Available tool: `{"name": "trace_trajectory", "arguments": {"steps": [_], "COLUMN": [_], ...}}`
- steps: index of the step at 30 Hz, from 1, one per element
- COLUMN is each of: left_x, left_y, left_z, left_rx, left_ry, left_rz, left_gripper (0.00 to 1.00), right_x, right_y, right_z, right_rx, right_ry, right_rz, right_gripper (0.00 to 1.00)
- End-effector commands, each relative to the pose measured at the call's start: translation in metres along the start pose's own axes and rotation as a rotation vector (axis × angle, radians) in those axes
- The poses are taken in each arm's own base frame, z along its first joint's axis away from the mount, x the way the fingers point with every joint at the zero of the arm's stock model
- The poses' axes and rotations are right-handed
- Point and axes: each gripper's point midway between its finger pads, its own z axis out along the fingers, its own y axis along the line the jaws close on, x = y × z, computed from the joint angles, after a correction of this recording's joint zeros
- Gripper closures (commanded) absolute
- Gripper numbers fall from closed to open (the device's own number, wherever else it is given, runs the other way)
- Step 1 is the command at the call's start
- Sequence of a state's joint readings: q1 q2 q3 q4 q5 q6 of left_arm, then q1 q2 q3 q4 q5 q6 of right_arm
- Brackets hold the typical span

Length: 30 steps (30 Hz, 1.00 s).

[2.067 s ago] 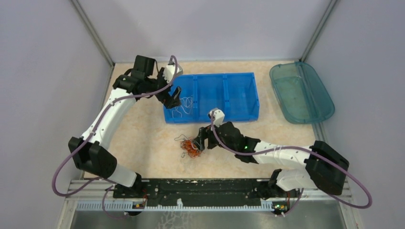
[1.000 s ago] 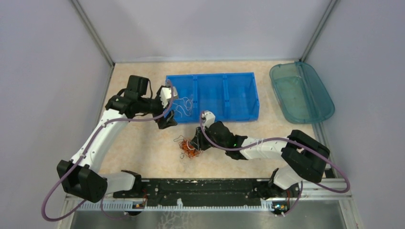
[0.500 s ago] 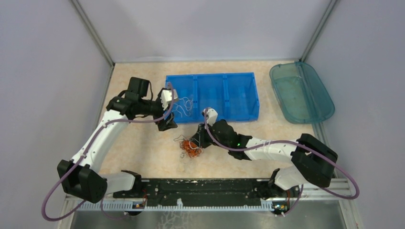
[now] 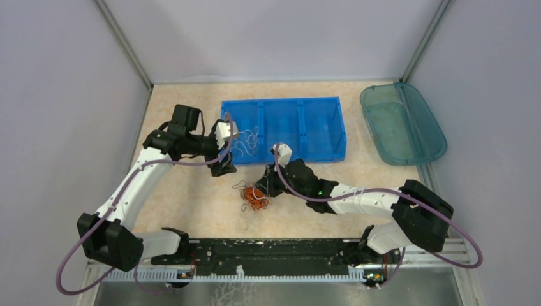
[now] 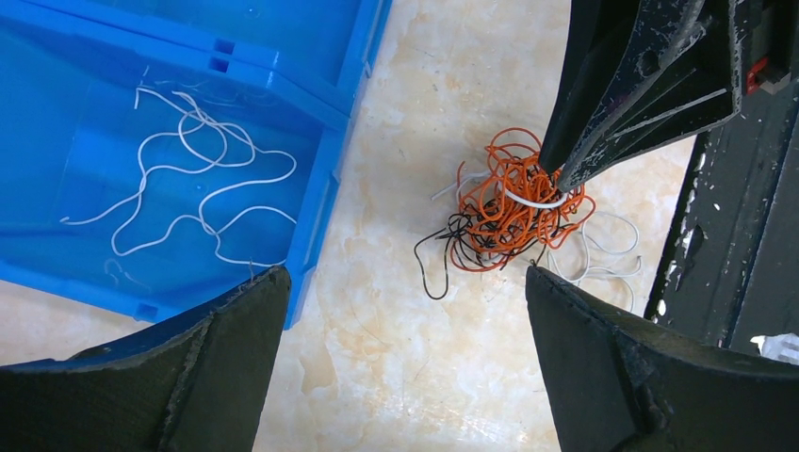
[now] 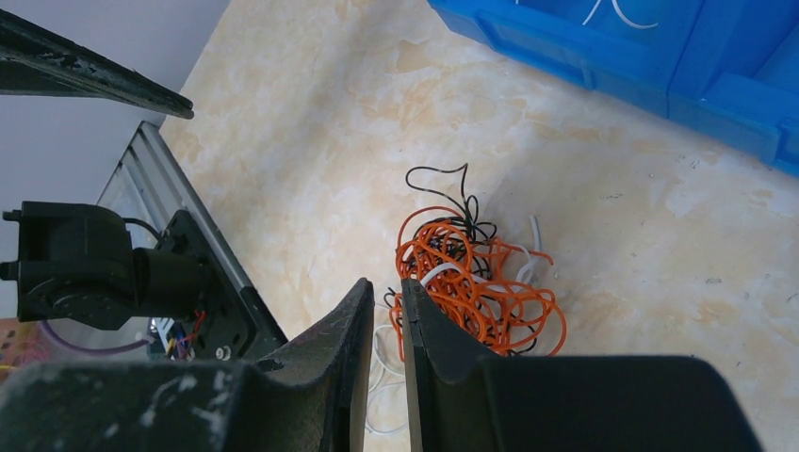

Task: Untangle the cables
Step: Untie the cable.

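Note:
The cables (image 4: 254, 196) form a tangle of orange, black and white wires (image 5: 499, 221) on the table, in front of the blue bin (image 4: 319, 155). My right gripper (image 4: 261, 190) hovers above the tangle. Its jaws are nearly together, and in the left wrist view its fingertips (image 5: 558, 174) are above a white cable loop (image 5: 529, 201). Seen from the right wrist, the right gripper (image 6: 383, 287) is above the orange wires (image 6: 476, 282). My left gripper (image 5: 405, 273) hangs wide open and empty, left of the tangle by the bin's corner (image 4: 224, 166). Loose white cables (image 5: 188, 179) lie in the bin's left compartment.
The blue bin's wall (image 5: 320, 198) has three compartments and stands behind the tangle. A teal tray (image 4: 402, 124) lies at the far right. The black rail (image 4: 268, 252) with the arm bases runs along the near edge. Grey walls enclose the table.
The left arm came out of the bin toward the tangle and now holds still. The right gripper has narrowed its jaws above the tangle.

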<state>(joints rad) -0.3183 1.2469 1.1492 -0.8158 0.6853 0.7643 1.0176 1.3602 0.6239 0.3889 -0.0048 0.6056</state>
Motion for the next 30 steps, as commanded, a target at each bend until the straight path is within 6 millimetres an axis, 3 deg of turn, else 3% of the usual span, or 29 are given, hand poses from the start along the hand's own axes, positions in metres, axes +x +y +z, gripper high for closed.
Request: {"name": "trace_trajectory", "arguments": {"steps": [1,11,15,21,30], "left_x": [-0.003,0.001,0.010,0.016,0.013], "left_y": [-0.007,-0.013,-0.019,-0.021,-0.024], "left_z": [-0.003,-0.008,-0.006,-0.005,-0.009], "left_rx": [0.024,0.028,0.042,0.050,0.057], "left_ry": [-0.026,-0.011,-0.003,0.016,0.009], "left_rz": [0.032,0.058,0.072,0.085,0.104], "left_gripper": [0.00,0.00,0.00,0.00,0.00], "right_x": [-0.038,-0.033,-0.028,-0.015,-0.001], "right_y": [0.019,0.012,0.012,0.012,-0.008], "right_z": [-0.005,-0.014,-0.013,0.003,0.025], "right_rx": [-0.043,-0.023,-0.031,-0.046,0.011], "right_ry": [-0.093,-0.091,-0.074,-0.024,0.036], "right_rz": [0.006,0.021,0.026,0.028,-0.002], "right_gripper": [0.81,0.77,0.62,0.51,0.55]}}
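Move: The tangled cables lie nearly under the right hand, about 3 cm to its left and some 8 cm below. A thin black loop sticks out about 4 cm ahead and 8 cm left of the hand, loose white cable lies roughly 6 cm back and 5 cm left, and the blue box's middle is some 24 cm ahead and 6 cm right. From the left hand the tangle is about 6 cm back, 12 cm right and 15 cm below. Down onto the tangled cables goes the right hand, fingers coming astride the white strand on top; a touch can't be made out. It first lifts about 1.5 cm while the nearly shut fingers open to about half, then sinks some 5.5 cm, tipping slightly. The left hand eases about 2 cm back and a little down, fingers still wide open. ##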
